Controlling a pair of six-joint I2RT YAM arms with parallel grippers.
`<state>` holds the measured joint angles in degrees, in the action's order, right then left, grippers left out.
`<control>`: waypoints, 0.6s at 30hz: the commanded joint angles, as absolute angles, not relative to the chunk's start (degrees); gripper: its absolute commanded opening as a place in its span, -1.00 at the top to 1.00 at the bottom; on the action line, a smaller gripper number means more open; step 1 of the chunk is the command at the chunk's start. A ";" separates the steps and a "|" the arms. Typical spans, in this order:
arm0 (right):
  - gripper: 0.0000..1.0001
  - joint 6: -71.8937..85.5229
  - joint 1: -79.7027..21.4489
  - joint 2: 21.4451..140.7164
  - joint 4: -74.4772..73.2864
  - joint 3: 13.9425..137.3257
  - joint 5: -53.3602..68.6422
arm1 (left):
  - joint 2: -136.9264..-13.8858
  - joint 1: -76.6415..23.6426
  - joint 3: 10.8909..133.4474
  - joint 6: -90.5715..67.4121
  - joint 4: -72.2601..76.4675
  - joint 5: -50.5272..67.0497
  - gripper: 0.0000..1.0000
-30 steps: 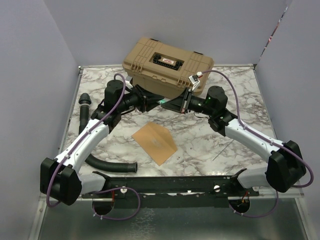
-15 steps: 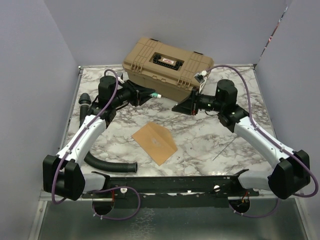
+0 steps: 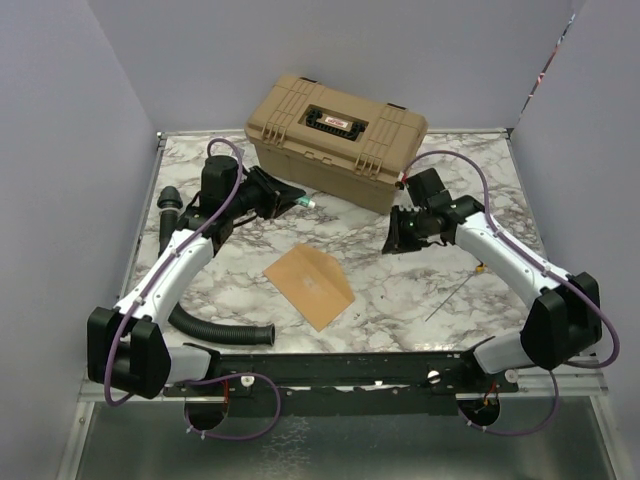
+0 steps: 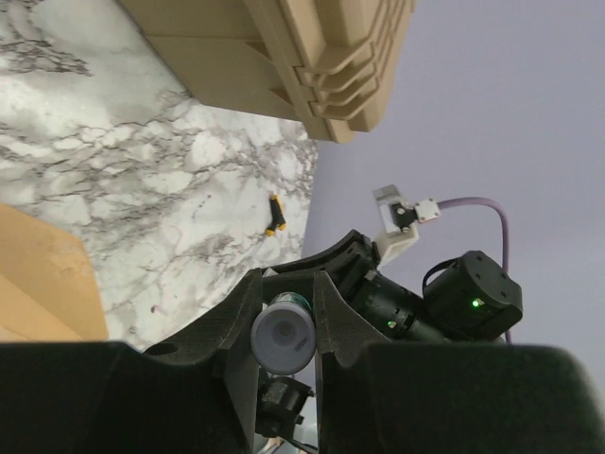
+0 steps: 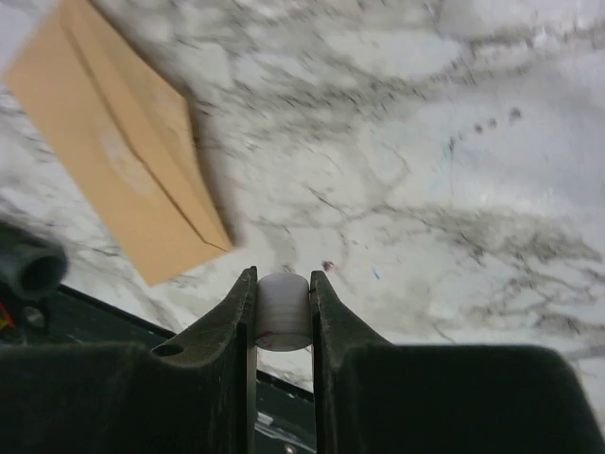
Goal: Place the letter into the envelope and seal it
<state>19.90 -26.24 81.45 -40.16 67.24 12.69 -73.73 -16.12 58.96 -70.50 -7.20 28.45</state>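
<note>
The kraft-brown envelope (image 3: 308, 285) lies flat on the marble table, between the two arms; it also shows in the left wrist view (image 4: 38, 274) and the right wrist view (image 5: 113, 142). The letter is not in view. My left gripper (image 3: 293, 203) hovers left of the tan case, shut on a white-and-green glue stick (image 4: 284, 333), held between the gripper's fingertips (image 4: 285, 312). My right gripper (image 3: 398, 240) hangs over the table right of the envelope, tilted down. It (image 5: 284, 303) is shut on a small white cap (image 5: 284, 312).
A tan hard case (image 3: 335, 130) stands at the back centre. A black corrugated hose (image 3: 215, 330) curls along the left and front. A small yellow-and-black piece (image 3: 481, 267) and a thin rod (image 3: 447, 298) lie at the right.
The two grippers, close together a second ago, have drawn apart. The right one swung right and down with the cap; the left one pulled back left with the glue stick.
</note>
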 commanded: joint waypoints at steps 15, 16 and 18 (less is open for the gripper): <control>0.73 23.16 -26.36 96.48 -45.20 60.69 -2.94 | -74.35 -16.03 56.89 -64.33 -10.28 24.25 1.00; 0.72 23.07 -26.32 96.84 -45.22 60.46 -2.46 | -74.65 -16.00 57.13 -64.14 -10.41 24.21 1.00; 0.70 23.45 -26.36 97.19 -45.39 59.94 -2.20 | -75.15 -16.00 57.47 -63.63 -10.62 24.22 1.00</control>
<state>22.50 -26.24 95.53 -45.69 61.60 -1.41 -73.89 -16.12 56.31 -65.63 -9.61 25.21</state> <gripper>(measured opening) 0.213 0.236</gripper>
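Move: The right hand holds the glue stick's cap above bare marble; the spot it is going to lies about 15 cm below, 6 cm to its right and 3 cm back. The envelope is some 17 cm left and 5 cm back of the right hand, the long thin tool about 18 cm right and 7 cm back. From the left hand, holding the open glue stick, the envelope lies roughly 11 cm back, 1 cm right and 27 cm below. The right arm drops quickly, about 11.5 cm down and some 6 cm to its right with a slight draw back, heading away from the envelope towards bare table between it and the long thin tool, while the wrist turns the slanting fingers nearly straight down and they keep their hold on the cap. Meanwhile the left hand, still pinching the glue stick, sinks about 3.5 cm towards the envelope's height and then all but stops, its fingers unchanged. ##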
